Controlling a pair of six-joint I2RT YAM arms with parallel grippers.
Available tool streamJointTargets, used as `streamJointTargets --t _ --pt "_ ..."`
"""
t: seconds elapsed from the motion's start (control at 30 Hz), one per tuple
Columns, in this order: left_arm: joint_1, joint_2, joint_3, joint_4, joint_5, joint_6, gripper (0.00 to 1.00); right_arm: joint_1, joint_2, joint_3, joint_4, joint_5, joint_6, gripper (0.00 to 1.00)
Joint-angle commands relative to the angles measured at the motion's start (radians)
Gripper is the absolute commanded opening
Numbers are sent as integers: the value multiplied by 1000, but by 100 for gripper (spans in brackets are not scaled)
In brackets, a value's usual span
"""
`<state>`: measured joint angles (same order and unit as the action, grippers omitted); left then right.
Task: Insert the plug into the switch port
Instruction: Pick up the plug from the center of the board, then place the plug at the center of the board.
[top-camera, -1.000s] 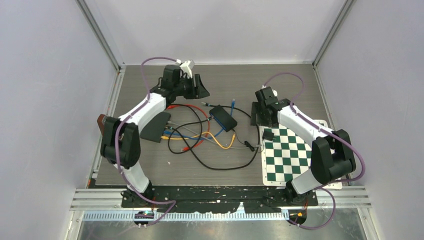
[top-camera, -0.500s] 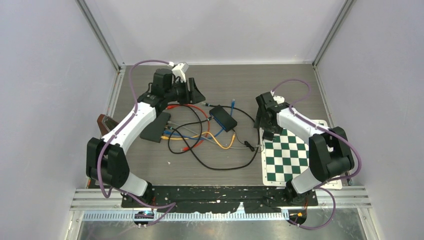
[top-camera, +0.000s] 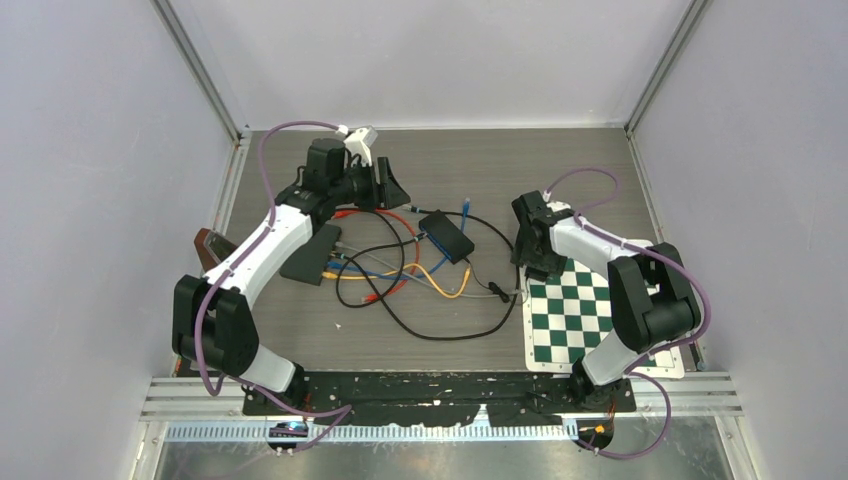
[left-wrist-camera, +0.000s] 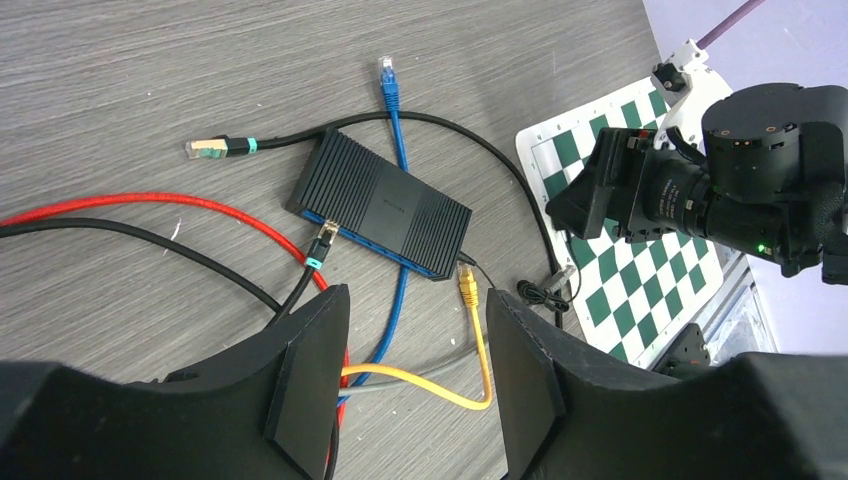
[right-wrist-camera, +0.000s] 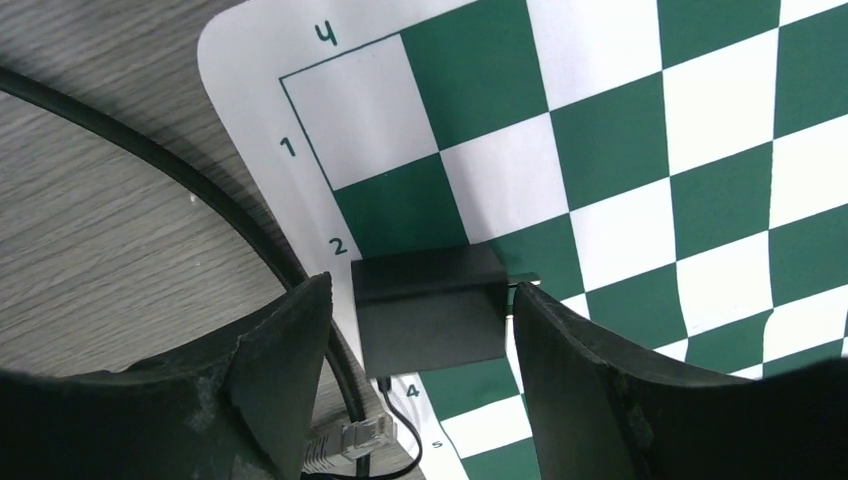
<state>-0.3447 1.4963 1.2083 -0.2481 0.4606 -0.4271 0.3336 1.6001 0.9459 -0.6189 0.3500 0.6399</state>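
The black switch (top-camera: 446, 236) (left-wrist-camera: 380, 205) lies mid-table with its blue port side facing the near edge. A yellow plug (left-wrist-camera: 466, 290) rests just off that side. A black lead's teal-banded plug (left-wrist-camera: 322, 245) touches the port side. Another black plug (left-wrist-camera: 215, 148) and a blue plug (left-wrist-camera: 388, 70) lie loose beyond the switch. My left gripper (top-camera: 385, 185) (left-wrist-camera: 415, 390) hangs open above the yellow cable, holding nothing. My right gripper (top-camera: 530, 255) (right-wrist-camera: 420, 380) is open, its fingers either side of a black block (right-wrist-camera: 430, 305) on the mat. A grey plug (right-wrist-camera: 350, 440) lies beside its left finger.
A green-and-white chequered mat (top-camera: 585, 315) covers the table's right side. Red, orange, grey, blue and black cables (top-camera: 400, 275) tangle in front of the switch. A flat dark pad (top-camera: 310, 255) lies under the left arm. Frame rails border the table.
My right gripper has drawn back toward the mat's corner and now covers the black block. The left arm shifted left and back early on, then held still.
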Motion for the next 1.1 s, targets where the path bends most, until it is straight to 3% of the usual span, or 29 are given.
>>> streamJointTargets --t 0.0,0.13,0.2,0.4,0.57,0.8,1.07 --pt "4 -21 7 5 -8 22 55 -5 3 -9 50 21 16 69" --pt "4 -18 7 -4 -32 25 55 -7 -24 -4 56 35 -7 43" --pt "4 -12 15 -20 -40 24 55 -6 -40 19 42 51 -23 41" --pt "4 -1 39 -60 -82 15 55 -8 -31 177 -33 97 -79 41" --pt "8 -4 59 -121 -132 32 55 -27 37 335 11 95 -173 42" --pt "22 -57 11 -137 -171 37 55 -71 235 579 155 -1 -370 44" --pt "38 -137 33 -246 -242 112 56 -133 478 876 187 -151 -452 45"
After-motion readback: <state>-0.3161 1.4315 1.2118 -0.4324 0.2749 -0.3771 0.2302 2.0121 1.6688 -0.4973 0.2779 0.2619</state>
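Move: The power adapter, a black block on the board's left edge, sits right between the right hand's open fingers, its middle about 1 cm below the hand point. Its cable bundle lies some 9 cm left and 5 cm back, the grey cable's plug about 4 cm left and 5 cm back, and the switch roughly 19 cm left and 8 cm forward. From the left hand, the adapter is about 29 cm right, 7 cm back and 19 cm lower. The power adapter is pinched between the right hand's closing fingers, then lifted some 9 cm and carried about 22 cm forward, away from the board towards the far side of the table, the hand tilting up some 20 degrees and turning a little counter-clockwise. The empty left hand draws about 5 cm left, its fingers staying open. ##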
